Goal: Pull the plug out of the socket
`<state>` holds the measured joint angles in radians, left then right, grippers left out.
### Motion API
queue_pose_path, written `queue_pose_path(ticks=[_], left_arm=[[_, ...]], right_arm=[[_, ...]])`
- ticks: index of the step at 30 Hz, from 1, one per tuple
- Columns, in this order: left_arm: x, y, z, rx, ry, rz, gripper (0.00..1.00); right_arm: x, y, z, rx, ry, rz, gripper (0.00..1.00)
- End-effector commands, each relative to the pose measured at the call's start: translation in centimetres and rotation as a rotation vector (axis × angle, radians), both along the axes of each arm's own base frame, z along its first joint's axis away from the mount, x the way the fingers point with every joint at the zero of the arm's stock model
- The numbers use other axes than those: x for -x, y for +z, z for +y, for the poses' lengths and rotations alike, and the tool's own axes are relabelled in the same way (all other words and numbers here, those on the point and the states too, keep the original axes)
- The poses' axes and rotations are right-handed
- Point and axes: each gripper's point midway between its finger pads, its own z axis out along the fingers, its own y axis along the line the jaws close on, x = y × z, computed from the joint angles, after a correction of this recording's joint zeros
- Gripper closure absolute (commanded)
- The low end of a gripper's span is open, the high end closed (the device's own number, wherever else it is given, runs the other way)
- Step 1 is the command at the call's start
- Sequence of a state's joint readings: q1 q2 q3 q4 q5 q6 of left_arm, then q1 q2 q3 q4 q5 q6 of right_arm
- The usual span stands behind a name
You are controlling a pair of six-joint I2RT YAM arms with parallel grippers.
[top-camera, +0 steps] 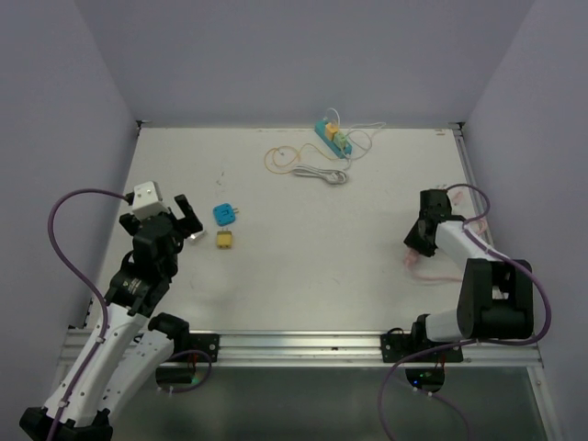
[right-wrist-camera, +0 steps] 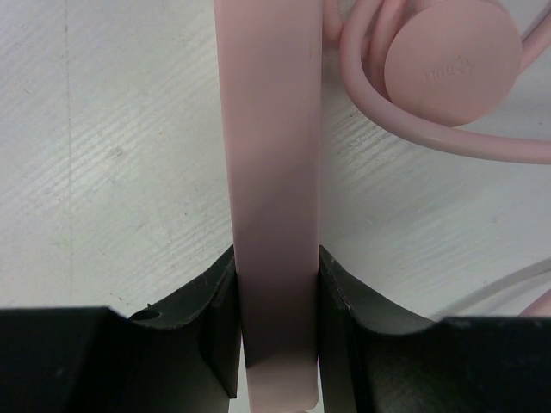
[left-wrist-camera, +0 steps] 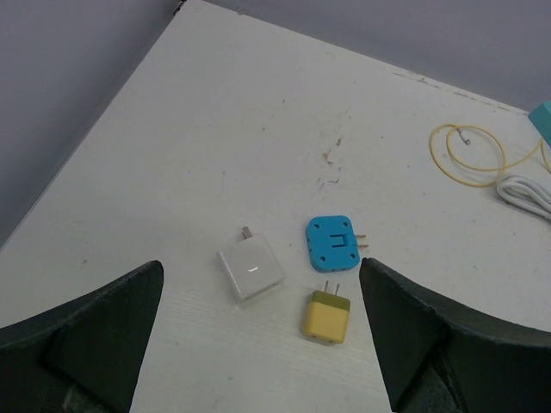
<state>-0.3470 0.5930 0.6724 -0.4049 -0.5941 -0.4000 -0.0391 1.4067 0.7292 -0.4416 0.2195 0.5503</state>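
Observation:
My right gripper (right-wrist-camera: 277, 284) is shut on a flat pink bar (right-wrist-camera: 269, 129) that lies on the table; a round pink disc (right-wrist-camera: 452, 60) and a pink cable (right-wrist-camera: 392, 129) lie beside it. In the top view this gripper (top-camera: 415, 246) is at the right, with the pink cable (top-camera: 424, 269) just below it. A teal power strip (top-camera: 331, 136) with a yellow plug (top-camera: 341, 140) in it lies at the back. My left gripper (top-camera: 188, 223) is open and empty, and in its wrist view (left-wrist-camera: 261, 280) it hovers over loose plugs.
Three loose plugs lie under the left gripper: white (left-wrist-camera: 250, 268), blue (left-wrist-camera: 334, 243) and yellow (left-wrist-camera: 326, 316). The blue plug (top-camera: 223, 214) and yellow plug (top-camera: 224, 240) also show from above. A white cable (top-camera: 317, 172) and a thin yellow wire loop (top-camera: 278, 158) lie near the strip.

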Motion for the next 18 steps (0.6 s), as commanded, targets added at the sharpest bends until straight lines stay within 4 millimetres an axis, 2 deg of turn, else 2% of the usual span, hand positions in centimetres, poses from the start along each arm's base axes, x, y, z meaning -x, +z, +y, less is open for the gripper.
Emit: queue_pose_path(ticks=[1,4,8,13,14,18], left_arm=[[-0.4,0.5,0.2,-0.009,0.003,-0.026,0.00],[-0.4,0.3,0.1,-0.011,0.000,-0.020,0.01],[-0.5,0.3,0.0,-0.010,-0.004,-0.017,0.00],[-0.5,0.1,-0.1,-0.009,-0.008,-0.012,0.00],[-0.6,0.1,-0.1,-0.011,-0.009,-0.011,0.00],[-0.7,0.0,-0.2,-0.011,-0.013,-0.006,0.00]], right_arm=[[-0.6,2.2,-0.7,0.033,0.002,-0.031,0.80],[-1.3,3.3,-0.5,0.028,0.027,-0.061,0.73],[-2.2,4.8,-0.2,0.020,0.064,-0.092,0.51],[-2.8,6.9,0.4,-0.002,0.110,-0.152,0.34],[-3.0,7.7,0.6,0.000,0.128,-0.176,0.27],[-3.8,9.8,2.1,-0.056,0.207,-0.245,0.22]])
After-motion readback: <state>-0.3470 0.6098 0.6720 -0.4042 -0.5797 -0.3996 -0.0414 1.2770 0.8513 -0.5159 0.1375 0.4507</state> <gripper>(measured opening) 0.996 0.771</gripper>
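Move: The pink socket strip is still pinched near its near end in the right fingers; its middle lies about 5 cm ahead and 2 cm right, about 1 cm below the hand point. Its round pink plug is roughly 7 cm ahead and 11 cm right of the hand, and the near cord run some 7 cm back and 6 cm right. From the idle left hand, the strip's middle is about 62 cm right, 7 cm ahead and 21 cm below. Upward, after barely stirring at first, the right hand climbs about 7 cm off the pink socket strip, drifting some 2.5 cm forward over it. Its fingers spread from their grip to about three-quarters open and let go of the strip's sides, while the wrist tips up about 10 degrees and turns slightly counter-clockwise. ##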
